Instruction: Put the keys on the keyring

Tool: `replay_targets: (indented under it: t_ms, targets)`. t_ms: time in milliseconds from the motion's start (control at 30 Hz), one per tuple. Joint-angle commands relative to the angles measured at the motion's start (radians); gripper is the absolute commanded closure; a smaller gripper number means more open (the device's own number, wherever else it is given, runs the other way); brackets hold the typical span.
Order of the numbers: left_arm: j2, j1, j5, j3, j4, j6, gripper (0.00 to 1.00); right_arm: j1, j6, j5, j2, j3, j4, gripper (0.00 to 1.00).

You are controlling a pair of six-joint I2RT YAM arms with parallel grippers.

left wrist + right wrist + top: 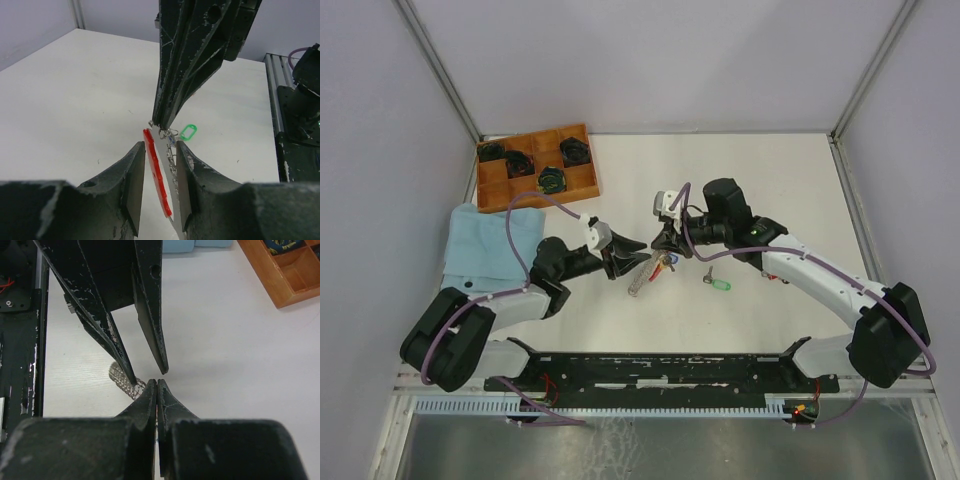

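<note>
The keyring (646, 272), with its red loop strap (157, 175) and silver chain (173, 159), hangs just above the table centre between both grippers. My right gripper (665, 248) (157, 381) is shut on the small metal ring (164, 132) at its top. My left gripper (630, 262) (160, 144) stands open just short of the strap and chain, and a gap shows beside the strap. A green-headed key (718, 284) (188, 132) lies on the table just right of the ring. A bit of blue (171, 141) shows under the ring. The mesh chain (122, 377) trails left in the right wrist view.
A wooden tray (495, 190) (285, 275) holding dark round coils (552, 180) sits at the back left. A light blue cloth (485, 240) lies at the left edge, beside the left arm. The frame rail (660, 365) runs along the near edge.
</note>
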Motion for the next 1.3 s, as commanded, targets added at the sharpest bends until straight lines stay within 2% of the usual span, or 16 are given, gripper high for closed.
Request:
replay_targets:
  t_ms: [0,600,800,1133,1267]
  targets:
    - [0.032,-0.004,0.078,0.033,0.111,0.053,0.62,0.001,-0.018,-0.062,-0.005,0.013,0.079,0.99]
    - [0.104,-0.003,0.119,0.048,0.125,0.081,0.72,0.001,-0.047,-0.117,0.028,-0.020,0.097,0.99]
    - [0.122,-0.002,0.129,0.047,0.138,0.072,0.73,0.001,-0.026,-0.126,0.044,-0.032,0.124,0.99]
    - [0.166,-0.003,0.139,0.060,0.116,0.077,0.83,0.003,-0.017,-0.134,0.042,-0.043,0.142,0.99]
    - [0.167,-0.002,0.136,0.067,0.099,0.085,0.94,0.003,-0.017,-0.136,0.038,-0.047,0.138,0.99]
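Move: The metal ring of the keyring is still at my shut right fingertips, no more than about 1 cm to the left of my right hand and 1 cm below it. My left hand goes for that ring, which lies about 2 cm to its right and 1 cm ahead. The keyring's grey strap hangs some 5 cm below my left hand and 3 cm back, 1 cm to its left. The green key lies on the table about 15 cm right, 5 cm back and 17 cm down. I close my left fingers from about a third open to almost shut at the metal ring, right against my right fingertips, while my left hand sinks about 3 cm and eases 1.5 cm to the right. My right hand keeps its grip on the keyring and sinks some 2.5 cm alongside, drifting slightly back and left so that the two fingertips meet. ##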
